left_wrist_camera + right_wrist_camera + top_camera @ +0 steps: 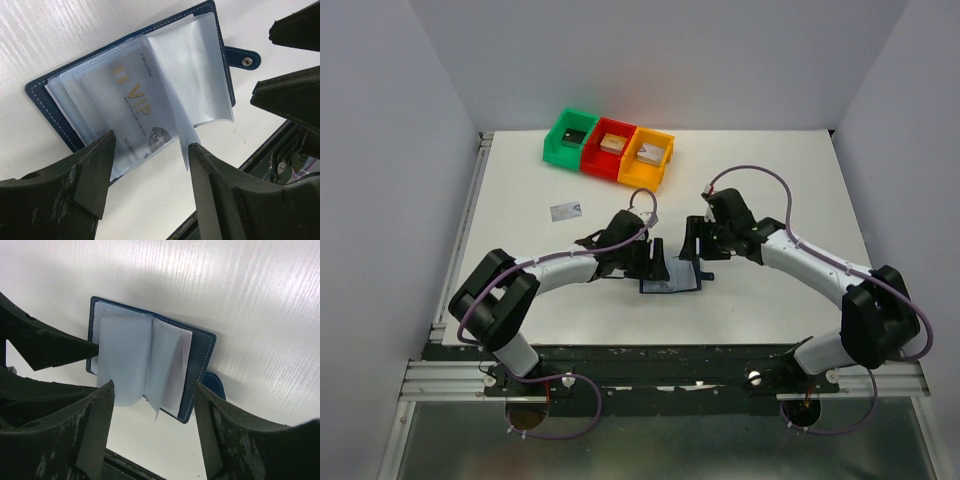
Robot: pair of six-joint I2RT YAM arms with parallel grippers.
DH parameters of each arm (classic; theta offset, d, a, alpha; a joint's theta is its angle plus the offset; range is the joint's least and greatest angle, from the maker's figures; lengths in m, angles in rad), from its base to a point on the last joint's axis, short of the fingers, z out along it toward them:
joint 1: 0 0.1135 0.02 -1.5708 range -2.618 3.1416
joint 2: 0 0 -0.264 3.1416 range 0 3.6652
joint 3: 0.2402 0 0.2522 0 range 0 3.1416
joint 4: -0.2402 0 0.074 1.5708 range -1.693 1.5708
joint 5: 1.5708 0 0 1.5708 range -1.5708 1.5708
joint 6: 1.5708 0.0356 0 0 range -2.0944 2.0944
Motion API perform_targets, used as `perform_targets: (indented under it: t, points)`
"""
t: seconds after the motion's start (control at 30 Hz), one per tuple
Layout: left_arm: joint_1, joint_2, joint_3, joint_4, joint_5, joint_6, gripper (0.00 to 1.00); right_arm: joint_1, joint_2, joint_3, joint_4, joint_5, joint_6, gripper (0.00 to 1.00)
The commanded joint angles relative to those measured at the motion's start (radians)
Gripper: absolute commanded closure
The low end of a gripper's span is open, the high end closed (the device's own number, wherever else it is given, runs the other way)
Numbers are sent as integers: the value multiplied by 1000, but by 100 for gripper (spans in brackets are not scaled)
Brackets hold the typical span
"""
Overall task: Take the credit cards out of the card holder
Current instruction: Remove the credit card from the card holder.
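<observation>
The dark blue card holder [672, 277] lies open on the table between my two grippers. In the left wrist view its clear sleeves [192, 70] fan out, and one sleeve holds a pale credit card [135, 102] with gold VIP lettering. My left gripper [150, 157] hovers open over the holder's near edge, and a loose sleeve leaf hangs beside its right fingertip [200, 160]. My right gripper [152, 410] stands open above the holder's [201, 352] strap side, with nothing between its fingers. A silver-grey credit card [565, 210] lies alone on the table to the left.
Green [563, 150], red [605, 165] and orange [642, 177] bins stand in a row at the back, each with a small block inside. The table's front edge and the arms' mounting rail run just below the holder. Grey walls close in both sides.
</observation>
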Motion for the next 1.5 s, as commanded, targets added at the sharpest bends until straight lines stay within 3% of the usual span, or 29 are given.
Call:
perform_targets:
  t: [0.0, 0.3, 0.6, 0.93, 1.47]
  points:
    - [-12, 12, 29, -4, -22, 16, 30, 1, 38, 35, -9, -36, -8, 27]
    - [-24, 31, 55, -16, -25, 28, 30, 10, 134, 100, -33, -63, -33, 26]
    - [-41, 52, 102, -24, -4, 53, 30, 10, 119, 68, -32, -40, -17, 26]
    - [-64, 92, 165, 2, 58, 73, 30, -1, -7, -10, -49, 95, 4, 26]
    - [-110, 247, 323, -44, 121, 111, 30, -71, -154, -129, -67, 153, 38, 27]
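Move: The holder's raised clear page stands about 3 cm to the left hand's right and 2 cm farther out, its free edge up by the right-hand fingertip. The VIP card lies some 2 cm ahead of that hand and 4 cm below, the clasp strap roughly 10 cm to its right and 3 cm ahead. From the right hand, the page is about 5 cm left and 6 cm down, nearly level in reach, and the strap 3 cm right and 1 cm back. With the raised page at its open fingers, the left hand sweeps about 8 cm to the right across the holder towards the strap side, carrying the page over while rising a couple of centimetres and swinging clockwise. The right hand, also open, first dips slightly left towards the page, then backs off some 6 cm to the right, out of the way. ##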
